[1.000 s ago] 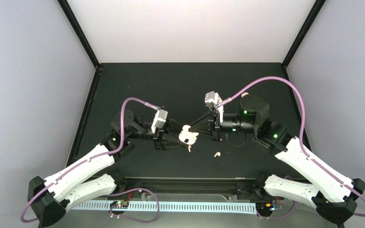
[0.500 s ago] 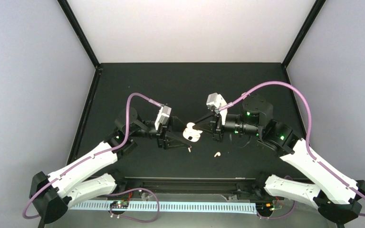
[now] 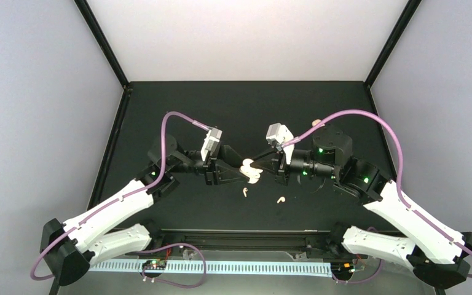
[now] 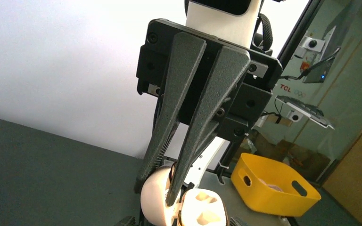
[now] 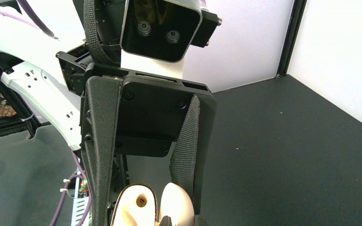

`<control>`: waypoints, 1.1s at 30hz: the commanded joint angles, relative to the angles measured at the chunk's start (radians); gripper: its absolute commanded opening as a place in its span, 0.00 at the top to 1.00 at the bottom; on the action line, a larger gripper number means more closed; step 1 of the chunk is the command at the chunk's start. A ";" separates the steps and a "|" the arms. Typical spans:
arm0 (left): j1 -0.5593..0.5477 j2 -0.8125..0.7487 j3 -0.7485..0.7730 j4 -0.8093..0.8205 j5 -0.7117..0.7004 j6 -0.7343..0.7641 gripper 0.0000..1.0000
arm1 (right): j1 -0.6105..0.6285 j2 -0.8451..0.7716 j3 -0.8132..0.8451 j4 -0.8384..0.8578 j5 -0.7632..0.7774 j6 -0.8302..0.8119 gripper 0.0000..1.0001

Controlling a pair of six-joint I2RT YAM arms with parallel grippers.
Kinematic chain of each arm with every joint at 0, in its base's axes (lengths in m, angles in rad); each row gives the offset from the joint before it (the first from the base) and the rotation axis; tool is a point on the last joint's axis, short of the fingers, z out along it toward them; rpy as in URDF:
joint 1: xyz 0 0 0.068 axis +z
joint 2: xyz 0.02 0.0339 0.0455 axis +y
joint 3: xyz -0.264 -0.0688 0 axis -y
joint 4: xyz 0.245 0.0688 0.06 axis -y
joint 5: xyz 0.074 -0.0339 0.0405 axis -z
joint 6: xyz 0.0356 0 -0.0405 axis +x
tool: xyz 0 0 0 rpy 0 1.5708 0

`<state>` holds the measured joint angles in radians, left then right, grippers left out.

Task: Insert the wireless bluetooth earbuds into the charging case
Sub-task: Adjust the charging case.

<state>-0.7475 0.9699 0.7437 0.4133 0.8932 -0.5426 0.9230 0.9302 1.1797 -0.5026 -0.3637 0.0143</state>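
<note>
The cream charging case (image 3: 250, 170) hangs open above the middle of the black table, held between both arms. My left gripper (image 3: 239, 174) comes in from the left and is shut on the domed lid, one finger (image 5: 99, 155) outside it and one inside. My right gripper (image 3: 257, 163) comes in from the right. It is shut across the case, one finger on each side. The base (image 4: 207, 212) shows hollow sockets. Two wireless bluetooth earbuds lie on the table below the case, one (image 3: 246, 192) just under it and one (image 3: 279, 200) to the right.
Grey walls and black frame posts (image 3: 107, 49) close in the table on three sides. A light strip (image 3: 221, 267) runs along the near edge between the arm bases. Outside the enclosure stands a yellow bin (image 4: 273, 183).
Both grippers have shifted slightly right, the left also away from the bases and the right toward the bases, carrying the case with them. The two earbuds on the table have not moved.
</note>
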 commanded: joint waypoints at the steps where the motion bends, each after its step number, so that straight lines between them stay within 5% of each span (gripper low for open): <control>1: 0.002 0.018 0.048 0.027 -0.001 -0.037 0.52 | 0.012 -0.010 0.006 0.004 0.038 -0.024 0.99; 6: 0.001 0.026 0.049 0.031 0.017 -0.038 0.62 | 0.013 -0.014 0.005 0.005 0.044 -0.025 0.99; 12: 0.002 0.037 0.041 0.032 0.028 -0.041 0.54 | 0.013 -0.016 0.000 0.006 0.045 -0.025 0.99; 27: 0.000 0.044 0.039 0.048 0.050 -0.039 0.97 | 0.013 -0.021 -0.010 0.019 0.026 -0.014 0.99; 33: 0.000 0.027 0.025 0.054 0.048 -0.016 0.98 | 0.013 -0.035 -0.018 0.029 0.007 0.000 0.99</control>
<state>-0.7475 1.0080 0.7513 0.4393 0.9428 -0.5842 0.9276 0.9215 1.1694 -0.5011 -0.3252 0.0013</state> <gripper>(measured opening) 0.196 0.053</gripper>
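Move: The case's socket half hangs open between the left fingers, about 1 cm back and 1 cm to the right of that hand's point, level with it; its lid is some 2 cm ahead. The right fingers already hold the lid, with the socket half about 3 cm back from them. On the table roughly 35 cm below, one loose earbud lies about 15 cm ahead of the left hand and 1 cm to its right, another about 13 cm ahead and 14 cm to its right. The charging case's socket half is taken between the left fingers, which narrow from about half open, ease apart briefly, then shut to about a fifth and pinch it, their grip effort rising. The left hand barely shifts, about half a centimetre right and down, while the right hand keeps its closed grip on the lid and stays nearly in place. ##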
